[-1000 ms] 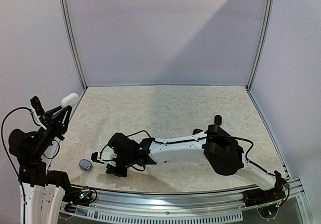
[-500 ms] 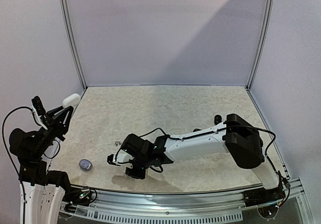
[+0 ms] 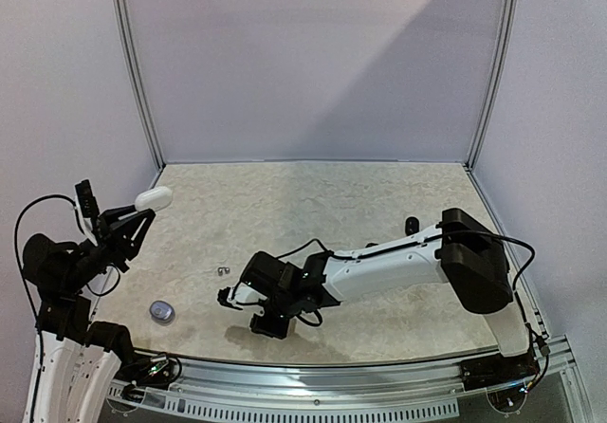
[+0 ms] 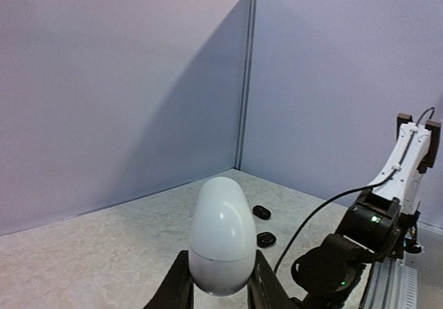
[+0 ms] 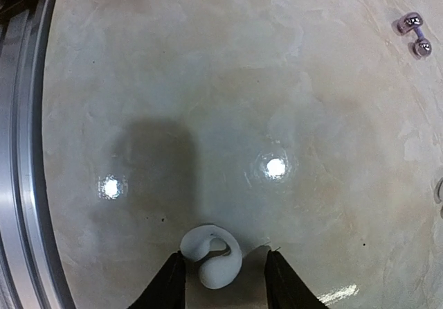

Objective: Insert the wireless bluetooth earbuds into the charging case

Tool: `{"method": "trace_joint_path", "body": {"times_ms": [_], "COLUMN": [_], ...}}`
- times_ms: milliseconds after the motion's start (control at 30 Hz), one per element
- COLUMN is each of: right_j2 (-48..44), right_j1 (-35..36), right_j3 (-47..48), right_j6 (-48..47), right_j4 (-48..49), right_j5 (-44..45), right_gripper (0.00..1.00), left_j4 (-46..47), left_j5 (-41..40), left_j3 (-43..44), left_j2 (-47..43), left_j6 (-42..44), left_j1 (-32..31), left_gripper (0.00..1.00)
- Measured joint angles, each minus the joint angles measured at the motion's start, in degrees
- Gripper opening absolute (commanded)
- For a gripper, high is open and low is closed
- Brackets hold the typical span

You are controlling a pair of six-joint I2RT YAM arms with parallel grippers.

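My left gripper (image 3: 142, 216) is raised at the table's left edge, shut on a white egg-shaped charging case (image 3: 153, 198). The case stands closed between the jaws in the left wrist view (image 4: 221, 243). My right gripper (image 3: 229, 296) is low over the near middle of the table. In the right wrist view a white hook-shaped earbud (image 5: 210, 255) sits between its fingers (image 5: 174, 281), against the left one. Two tiny silvery buds (image 3: 221, 270) lie on the table beyond it, and also show in the right wrist view (image 5: 414, 34).
A small silvery-grey pebble case (image 3: 162, 310) lies near the front left edge. Two small black oval pieces (image 4: 263, 226) lie at the right, one of them showing in the top view (image 3: 411, 225). Grey walls close the back and sides. A metal rail (image 3: 332, 376) runs along the front.
My right gripper has drawn back to the right, away from the grey case, with the white bud at its tip. My left gripper has swung the white case slightly right and inward.
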Motion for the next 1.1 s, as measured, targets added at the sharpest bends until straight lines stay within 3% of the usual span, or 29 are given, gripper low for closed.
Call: {"method": "trace_joint_path", "body": {"times_ms": [267, 467, 633, 833, 1100], "right_j2": [-1.68, -8.57, -16.72, -21.22, -18.86], "right_j1": [-1.16, -2.8, -4.9, -6.78, -6.43], "right_j3": [0.0, 0.0, 0.28, 2.84, 8.63], "right_j6": [1.53, 0.46, -2.05, -3.82, -4.11], "right_j4": [-2.16, -2.95, -2.08, 5.55, 13.97], "right_j5": [-0.66, -6.16, -11.32, -16.06, -20.61], "right_gripper": [0.64, 0.73, 0.98, 0.99, 0.99], "left_j4": [0.26, 0.37, 0.33, -2.67, -5.31], "left_j5": [2.62, 3.56, 4.68, 9.27, 14.34], "left_j3": [0.0, -0.15, -0.24, -0.13, 0.17], "left_j2": [4.28, 4.7, 4.68, 3.69, 2.56], "left_j6": [0.17, 0.55, 1.18, 5.11, 9.01], "left_j1": [-6.82, -8.46, -8.7, -9.14, -9.57], "left_gripper": [0.0, 0.0, 0.0, 0.0, 0.0]}}
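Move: The left gripper already holds the white case, its middle just beyond the pads, about 2 cm ahead and 2 cm right of the hand. From the right gripper, low over the table, that case is roughly 30 cm up, 15 cm left and 5 cm ahead. The white earbuds lie on the table between the right fingertips; the silver earbuds are some 14 cm farther out and 8 cm left of that hand, and the blue-grey case about 22 cm left and 4 cm ahead. Open the right gripper wide around the white earbuds, leaving them on the table, and lift it fast about 30 cm, ending with a slight drift left. Swing its fingers up some 45 degrees to point at the white case, stopping just short of it. Meanwhile bring the left gripper right and back, slightly down, turning clockwise, keeping its hold to present the case. ##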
